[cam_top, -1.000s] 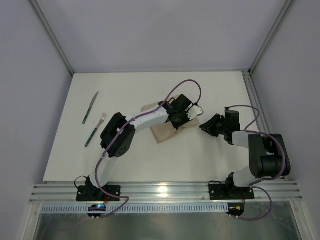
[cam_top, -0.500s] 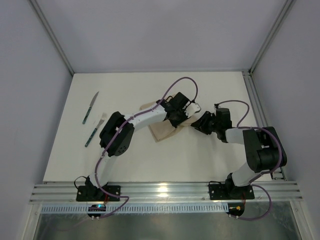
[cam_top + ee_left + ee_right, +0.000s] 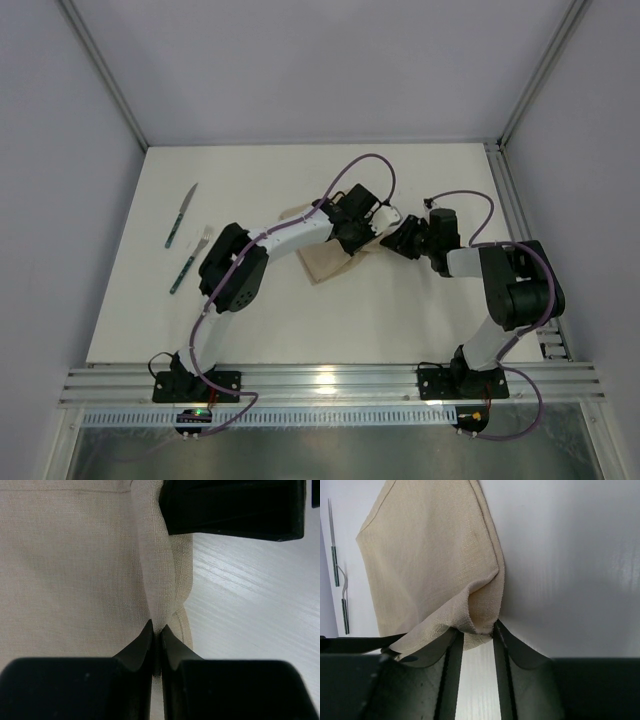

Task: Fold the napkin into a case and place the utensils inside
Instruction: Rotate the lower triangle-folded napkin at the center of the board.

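The beige napkin [image 3: 322,264] lies partly folded at the table's middle, mostly under my left arm. My left gripper [image 3: 370,238] [image 3: 156,631] is shut on a raised ridge of the napkin [image 3: 75,570] near its right edge. My right gripper [image 3: 393,243] [image 3: 476,628] stands open right beside it, and the bunched right corner of the napkin [image 3: 430,555] lies between its fingertips. The utensils rest apart at the far left: the knife [image 3: 181,215] [image 3: 332,545] and, nearer, the fork [image 3: 190,260] [image 3: 343,605], both with dark teal handles.
In the left wrist view the right gripper's black body [image 3: 232,507] sits close above the cloth. Bare white table [image 3: 430,180] surrounds the napkin. Grey walls and metal frame posts [image 3: 105,80] enclose the table; a rail [image 3: 320,385] runs along the near edge.
My right gripper has moved left across the table to the napkin's right corner, beside the left gripper, with its jaws a little wider. The left gripper has kept its pinch and shifted slightly left.
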Action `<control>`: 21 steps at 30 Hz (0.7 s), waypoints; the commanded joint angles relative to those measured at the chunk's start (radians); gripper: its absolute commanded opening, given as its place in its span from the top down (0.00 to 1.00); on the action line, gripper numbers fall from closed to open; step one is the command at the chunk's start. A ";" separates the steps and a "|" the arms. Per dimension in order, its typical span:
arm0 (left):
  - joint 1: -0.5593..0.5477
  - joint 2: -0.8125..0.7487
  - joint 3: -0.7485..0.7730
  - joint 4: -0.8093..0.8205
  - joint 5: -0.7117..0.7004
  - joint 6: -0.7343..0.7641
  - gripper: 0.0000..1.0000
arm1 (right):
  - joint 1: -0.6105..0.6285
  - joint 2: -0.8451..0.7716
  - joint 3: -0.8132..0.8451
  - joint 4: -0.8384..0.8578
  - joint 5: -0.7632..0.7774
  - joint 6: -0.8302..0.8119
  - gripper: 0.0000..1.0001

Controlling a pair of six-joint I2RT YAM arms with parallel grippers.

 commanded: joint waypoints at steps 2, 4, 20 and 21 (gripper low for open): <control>0.005 -0.071 0.005 -0.001 0.021 0.017 0.93 | 0.003 0.009 0.028 0.092 -0.053 -0.027 0.72; 0.005 -0.070 0.005 -0.004 0.020 0.020 0.93 | 0.002 0.006 0.028 0.092 -0.068 -0.015 0.84; 0.006 -0.067 -0.064 -0.022 0.033 0.105 0.89 | 0.003 -0.230 0.123 -0.382 0.030 -0.118 0.96; 0.006 -0.070 -0.064 -0.021 0.035 0.108 0.89 | 0.003 -0.228 0.123 -0.405 0.024 -0.115 0.95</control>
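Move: The right hand's open fingers are already around the napkin's right-hand corner, which lies about 1 cm ahead of the hand point, level with it sideways and 1 cm lower. The left fingertips, still pinching a fold, are some 8 cm to this hand's left and 2 cm back, while the napkin's middle is about 12 cm left, 1 cm ahead and 3 cm lower. From the left hand that corner lies roughly 3 cm ahead and 8 cm to the right, a couple of centimetres lower. The right hand stays almost in place while its half-open fingers shut on the napkin's right-hand corner, then rises quickly by about 5 cm with the cloth pinched, easing back some 1.5 cm towards its base. The left hand keeps its pinch on the neighbouring fold all the while, giving way only about 1 cm back, left and down, with a slight clockwise turn of about 5 degrees. ##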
